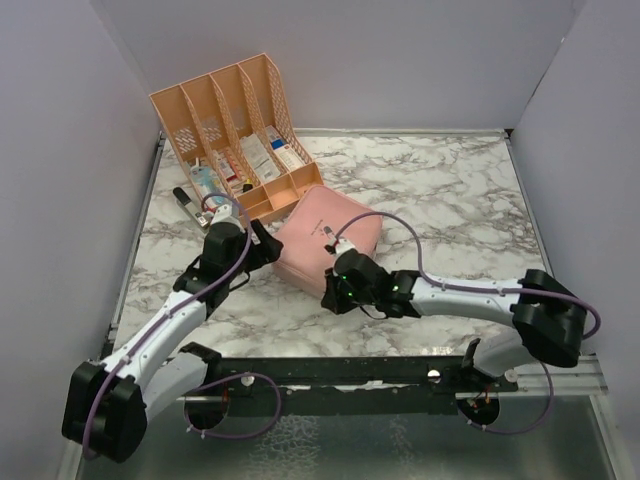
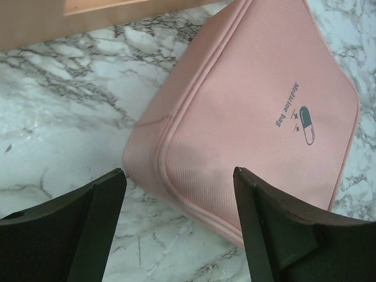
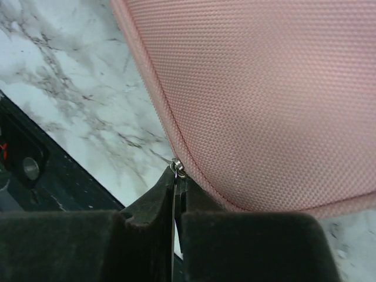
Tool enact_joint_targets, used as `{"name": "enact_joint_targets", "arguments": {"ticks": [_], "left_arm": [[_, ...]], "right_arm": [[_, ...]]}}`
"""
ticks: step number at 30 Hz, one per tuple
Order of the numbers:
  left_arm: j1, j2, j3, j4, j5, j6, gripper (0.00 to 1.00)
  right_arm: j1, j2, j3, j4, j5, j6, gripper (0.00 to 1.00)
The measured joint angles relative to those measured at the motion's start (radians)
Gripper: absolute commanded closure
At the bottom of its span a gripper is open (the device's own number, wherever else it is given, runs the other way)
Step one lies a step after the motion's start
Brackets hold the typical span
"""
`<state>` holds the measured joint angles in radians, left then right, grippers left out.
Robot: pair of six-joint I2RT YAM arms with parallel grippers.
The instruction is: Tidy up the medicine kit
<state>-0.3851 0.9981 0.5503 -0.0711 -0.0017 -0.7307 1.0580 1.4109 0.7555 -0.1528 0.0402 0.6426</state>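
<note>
The medicine kit [image 1: 318, 232] is a flat pink zip case lying closed on the marble table, its pill logo [image 2: 306, 124] facing up. My left gripper [image 1: 264, 240] is open at the kit's left corner [image 2: 147, 155], one finger [image 2: 106, 200] over bare table and the other finger [image 2: 258, 205] over the lid. It holds nothing. My right gripper [image 1: 333, 292] sits at the kit's near corner, shut on the small metal zipper pull [image 3: 178, 168]. The pink fabric [image 3: 270, 88] fills the right wrist view above its fingertips [image 3: 178, 177].
A peach slotted desk organizer [image 1: 230, 110] stands at the back left, holding several medicine boxes and tubes [image 1: 262, 155]. A dark small item [image 1: 186, 201] lies on the table left of it. White walls close in the sides and back. A black rail [image 1: 400, 375] runs along the near edge.
</note>
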Motion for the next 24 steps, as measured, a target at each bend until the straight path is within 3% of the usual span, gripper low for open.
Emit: {"name": "enact_joint_targets", "arguments": {"ticks": [9,16,24], "left_arm": [[0.006,-0.267,-0.209,-0.048,-0.012,-0.092,0.25],[0.006,-0.362,-0.314,0.026,0.086,-0.176,0.38],[0.011,-0.379,-0.457,0.249,0.171,-0.369,0.65]], "right_arm": [[0.107,0.216,0.182,0.084,-0.001,0.039,0.99],[0.116,0.267,0.227,0.107,-0.012,0.043,0.99],[0.116,0.27,0.227,0.111,-0.014,0.045,0.99]]}}
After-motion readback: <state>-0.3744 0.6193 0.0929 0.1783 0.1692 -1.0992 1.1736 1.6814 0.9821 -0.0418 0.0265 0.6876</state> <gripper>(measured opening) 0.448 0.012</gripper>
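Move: The pink medicine kit's middle lies about 13 cm to the right of the left hand, 2 cm ahead and some 9 cm below; its near-left rim is closer, to the right and behind. From that hand the orange organizer's middle is roughly 22 cm ahead and 7 cm left, and the grey device 8 cm ahead, 18 cm left. The right hand already pinches the zipper pull at the kit's near corner, the kit's middle about 13 cm straight ahead. Still pinching the zipper pull, the right hand drags it about 9 cm left along the kit's near side, then stops and holds. The left hand swings back nearly 7 cm and sinks some 4 cm to the near-left rim beside it, rolling about 25 degrees so its left side dips, its fingers closing from wide to about half open astride the rim. ##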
